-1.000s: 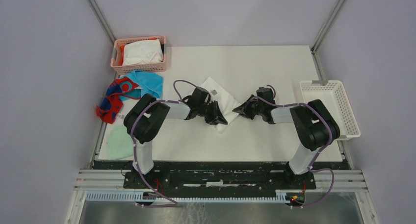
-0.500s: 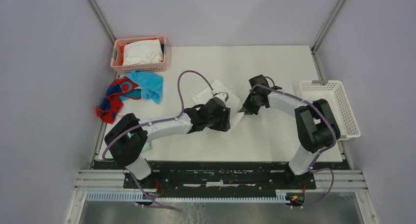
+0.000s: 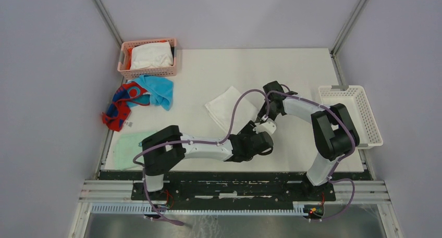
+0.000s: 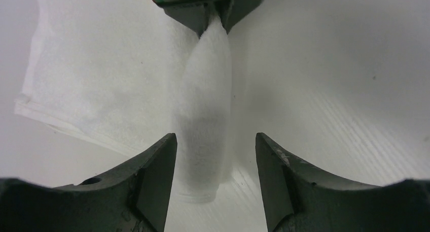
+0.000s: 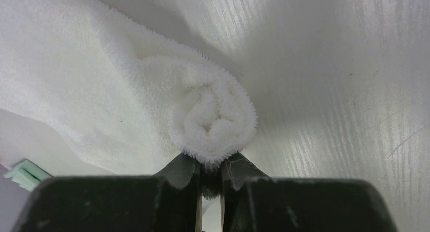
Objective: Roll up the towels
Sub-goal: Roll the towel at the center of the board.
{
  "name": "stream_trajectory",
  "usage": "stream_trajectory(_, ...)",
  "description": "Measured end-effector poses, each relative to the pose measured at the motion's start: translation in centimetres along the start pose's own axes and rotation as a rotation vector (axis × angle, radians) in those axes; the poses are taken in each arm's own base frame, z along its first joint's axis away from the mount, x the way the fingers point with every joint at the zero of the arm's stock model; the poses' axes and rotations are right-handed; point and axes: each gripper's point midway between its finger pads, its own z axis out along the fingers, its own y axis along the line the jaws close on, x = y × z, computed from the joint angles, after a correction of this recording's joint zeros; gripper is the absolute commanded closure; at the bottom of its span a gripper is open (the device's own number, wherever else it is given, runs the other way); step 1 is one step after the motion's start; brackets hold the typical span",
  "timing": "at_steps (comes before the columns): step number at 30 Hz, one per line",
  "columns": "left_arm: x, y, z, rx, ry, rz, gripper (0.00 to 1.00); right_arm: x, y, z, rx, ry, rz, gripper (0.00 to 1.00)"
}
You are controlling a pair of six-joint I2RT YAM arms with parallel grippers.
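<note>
A white towel (image 3: pixel 227 108) lies in the middle of the table, flat on its left and rolled along its right edge. In the left wrist view the roll (image 4: pixel 205 115) runs away from me between the fingers of my left gripper (image 4: pixel 215 140), which is open and apart from it. My right gripper (image 4: pixel 213 11) pinches the roll's far end. The right wrist view shows the spiral end of the roll (image 5: pixel 213 120) with my right gripper (image 5: pixel 209 166) shut on its lower edge. The turquoise towel (image 3: pixel 158 89) and the red towel (image 3: pixel 121 103) lie crumpled at the table's left edge.
A pink basket (image 3: pixel 148 71) holding white cloth stands at the back left. A white basket (image 3: pixel 350 115) sits at the right edge. A pale mint cloth (image 3: pixel 126 148) lies at the near left, beside the left arm's base.
My left gripper has let go of the white towel, opened, and swung right and toward the near edge. My right gripper stays shut on the roll's end.
</note>
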Motion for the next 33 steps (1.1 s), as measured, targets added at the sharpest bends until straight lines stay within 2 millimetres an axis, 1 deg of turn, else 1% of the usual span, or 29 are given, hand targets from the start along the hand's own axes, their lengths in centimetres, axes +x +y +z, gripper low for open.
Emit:
stream_trajectory(5,2.7,-0.2,1.6,-0.064,0.045,0.146,0.35,0.0,0.0,0.0,0.001,0.002,0.0,0.99)
stream_trajectory(10,3.5,0.2,2.5,-0.101,0.054,0.215,0.39,0.1,0.1,-0.1,-0.001,0.007,0.0,0.99)
stream_trajectory(13,3.9,0.2,3.1,-0.113,0.062,0.241,0.49,0.1,0.1,-0.1,-0.002,0.008,-0.001,0.99)
stream_trajectory(17,4.1,0.5,3.6,-0.121,0.071,0.248,0.73,0.1,0.2,-0.1,-0.009,0.012,-0.01,0.97)
stream_trajectory(20,4.2,0.9,4.0,-0.108,0.086,0.231,0.82,0.0,0.6,-0.1,-0.031,0.008,-0.026,0.88)
stream_trajectory(22,4.2,1.0,4.2,-0.073,0.097,0.204,0.84,-0.2,1.2,-0.1,-0.056,0.0,-0.043,0.8)
stream_trajectory(24,4.0,1.2,4.3,-0.013,0.116,0.136,0.85,-0.5,1.8,-0.1,-0.089,-0.005,-0.06,0.71)
stream_trajectory(26,3.8,1.7,4.5,0.061,0.14,0.028,0.86,-0.6,2.5,-0.1,-0.124,-0.01,-0.075,0.62)
stream_trajectory(29,3.7,2.6,4.6,0.168,0.175,-0.15,0.86,-0.9,3.6,-0.4,-0.182,-0.025,-0.107,0.5)
stream_trajectory(33,3.7,3.4,4.7,0.316,0.213,-0.393,0.86,-0.9,4.3,-1.7,-0.26,-0.054,-0.133,0.39)
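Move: The near part of the towel roll, which the left hand is about to pinch, lies about 2 cm ahead, 2 cm to its left and 6 cm below its open fingers. The towel's still unrolled part is centred some 10 cm ahead and 6 cm left of the left hand, flat on the table. The right hand already holds the roll's far end; from it that near part is about 7 cm back and 8 cm left, at the same height. Down about 5 cm, easing forward and a little left, the left hand straddles the near part of the roll and shuts its fingers on it, then rolls it forward and left towards the unrolled part, wrist turning some 40 degrees so the fingertips tip down. The right hand keeps its pinch at first, shifts forward and left, then opens and rises about 3 cm off the roll. ##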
